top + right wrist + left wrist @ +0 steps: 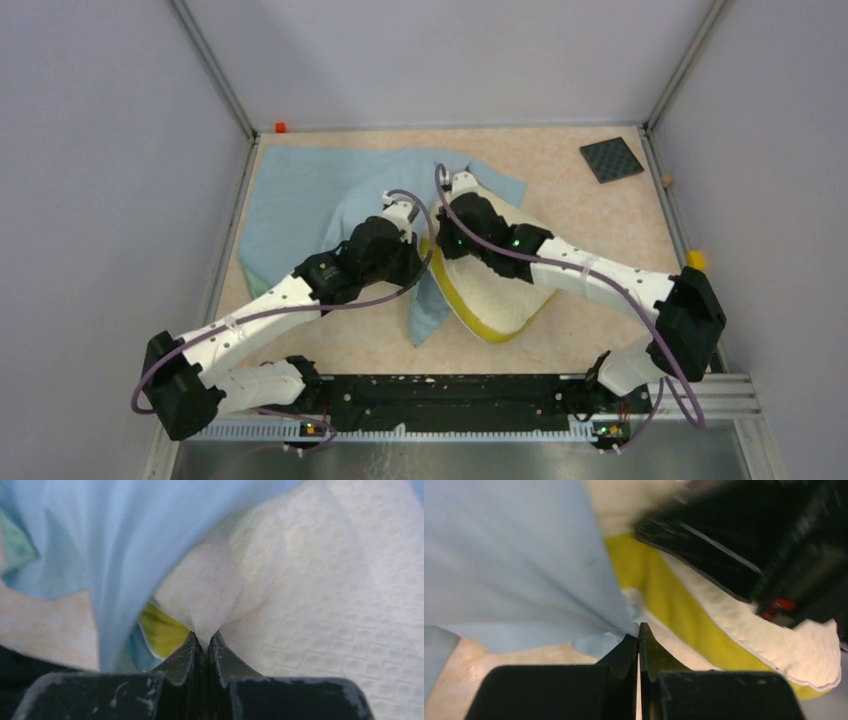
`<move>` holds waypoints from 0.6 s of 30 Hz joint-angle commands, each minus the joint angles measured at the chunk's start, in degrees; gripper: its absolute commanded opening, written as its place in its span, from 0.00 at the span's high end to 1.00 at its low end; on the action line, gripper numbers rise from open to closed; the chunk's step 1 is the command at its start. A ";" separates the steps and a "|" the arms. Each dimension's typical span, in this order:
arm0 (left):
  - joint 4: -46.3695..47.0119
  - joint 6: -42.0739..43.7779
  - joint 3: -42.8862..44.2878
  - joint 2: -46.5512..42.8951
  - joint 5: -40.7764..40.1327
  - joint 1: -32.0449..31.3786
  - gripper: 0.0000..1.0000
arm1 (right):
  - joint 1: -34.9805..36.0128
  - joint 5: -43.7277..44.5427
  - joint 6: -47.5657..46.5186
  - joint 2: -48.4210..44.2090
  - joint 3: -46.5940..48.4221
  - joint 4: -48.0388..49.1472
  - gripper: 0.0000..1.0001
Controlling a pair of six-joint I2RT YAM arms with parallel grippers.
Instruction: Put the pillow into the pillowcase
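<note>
The light-blue pillowcase [300,200] lies spread over the back left of the table, one flap hanging down past the pillow's left edge. The cream-white pillow [500,290] with its yellow band [664,600] lies at the middle, its upper part under the right wrist. My left gripper [639,630] is shut on a pinch of the pillowcase [509,560] edge, right beside the yellow band. My right gripper [204,640] is shut on a fold of the pillow's [320,595] textured cover, with the blue pillowcase [125,535] draped just to its left.
A dark square pad [611,159] lies at the back right corner. A small red object [281,127] sits on the back rail, a yellow one [695,260] at the right rail. Grey walls enclose the tan table [600,215].
</note>
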 commanded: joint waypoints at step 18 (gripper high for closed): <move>0.59 13.50 43.04 5.47 11.74 -8.31 1.00 | -2.14 -22.77 27.43 -11.07 22.29 -2.25 1.00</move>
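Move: The left hand already grips the pillowcase by its mouth edge, and the pillow corner held in the right hand lies about 4 cm ahead of it and 6 cm to its right, about level; the spread pillowcase lies some 12 cm ahead, 13 cm left and 14 cm below. From the right hand, the gripped pillowcase edge is about 4 cm back and 6 cm left at about its own height, while the pillow's body slopes down roughly 5 cm back, 10 cm right and 9 cm below. With its fingers still shut on the pillowcase edge, the left hand hauls it steeply up by some 22 cm while drawing a little right and back, the wrist tipping up and turning clockwise about 20 degrees. The right hand keeps its pinch on the pillow corner and lifts it about 15 cm beside the rising edge, easing slightly left and, after a small push forward, back, as it rolls its left side up nearly 30 degrees. ##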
